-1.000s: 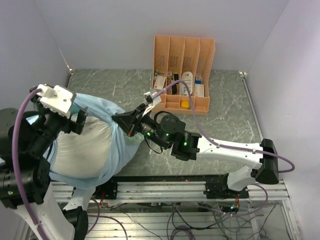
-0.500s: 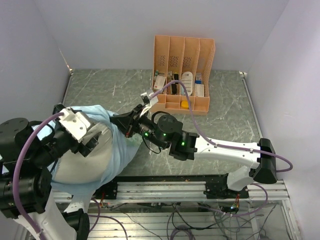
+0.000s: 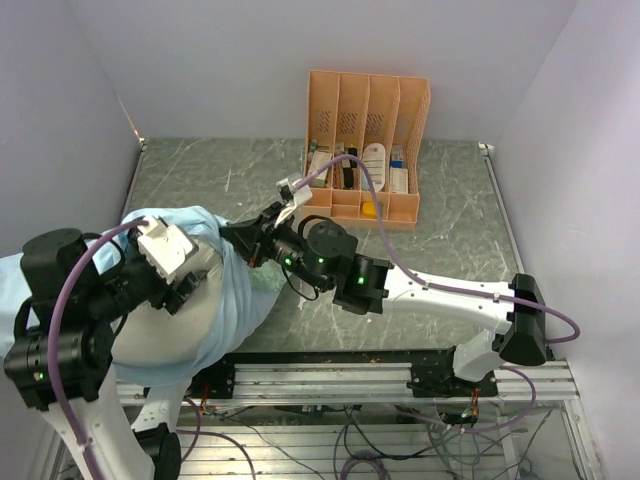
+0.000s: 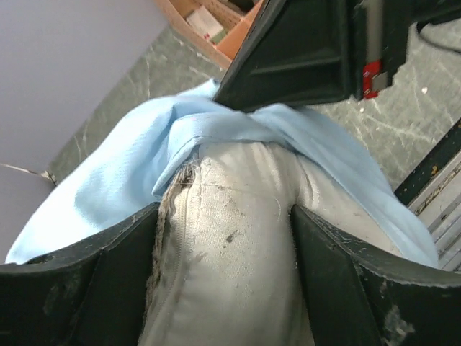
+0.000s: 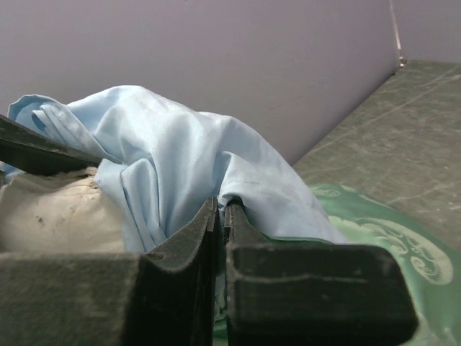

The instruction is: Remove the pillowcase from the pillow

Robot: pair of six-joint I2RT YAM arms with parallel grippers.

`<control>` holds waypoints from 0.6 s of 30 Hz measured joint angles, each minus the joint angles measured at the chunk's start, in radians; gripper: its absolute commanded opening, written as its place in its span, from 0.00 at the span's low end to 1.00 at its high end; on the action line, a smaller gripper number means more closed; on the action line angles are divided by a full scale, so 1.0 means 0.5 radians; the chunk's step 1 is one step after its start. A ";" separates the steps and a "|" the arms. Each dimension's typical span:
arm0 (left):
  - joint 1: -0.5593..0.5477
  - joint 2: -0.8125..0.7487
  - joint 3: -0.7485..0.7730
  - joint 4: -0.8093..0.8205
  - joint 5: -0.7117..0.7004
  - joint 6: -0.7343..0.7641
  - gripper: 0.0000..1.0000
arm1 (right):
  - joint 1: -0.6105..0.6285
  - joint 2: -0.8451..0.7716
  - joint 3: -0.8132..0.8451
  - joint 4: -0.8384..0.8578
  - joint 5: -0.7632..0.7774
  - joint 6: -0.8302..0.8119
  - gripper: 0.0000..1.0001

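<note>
The off-white pillow [image 3: 180,330] lies at the near left of the table, its end bare. The light blue pillowcase [image 3: 245,290] is bunched around its far and right side. My left gripper [image 3: 185,285] is closing on the pillow's bare end; in the left wrist view the pillow [image 4: 230,274] fills the gap between my fingers [image 4: 108,288]. My right gripper [image 3: 232,238] is shut on a fold of the pillowcase [image 5: 166,151], its jaws almost touching. The case's mint-green patterned face [image 5: 389,238] shows on the table beside it.
An orange file rack [image 3: 368,150] with small items stands at the back centre of the green marbled table [image 3: 450,220]. Purple walls close the left, back and right. A metal rail [image 3: 330,375] runs along the near edge.
My left gripper has moved from the far left toward the near right. The right gripper has shifted slightly left and farther, still pinching the cloth.
</note>
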 measured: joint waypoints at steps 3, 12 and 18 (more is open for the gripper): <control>0.000 0.049 -0.101 0.021 -0.054 0.010 0.62 | -0.041 0.000 -0.001 -0.041 0.002 -0.014 0.00; -0.001 0.124 -0.130 0.028 0.004 0.024 0.07 | -0.137 0.000 -0.002 -0.063 -0.089 -0.012 0.00; 0.000 0.086 -0.092 0.049 0.054 0.034 0.07 | -0.316 0.008 -0.026 -0.080 -0.248 0.060 0.00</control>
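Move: The cream pillow's end bulges between the left hand's open fingers, its graspable fold some 2 cm ahead and 3 cm below. The blue pillowcase hem, pinched shut in the right fingers, is about 9 cm ahead of the left hand and 6 cm to its right. From the right hand, the pillow fold lies roughly 7 cm back, 6 cm left and a little lower. Left hand dips forward 3 cm, pinching the pillow; right, still gripping the hem, drags it forward 5 cm. ##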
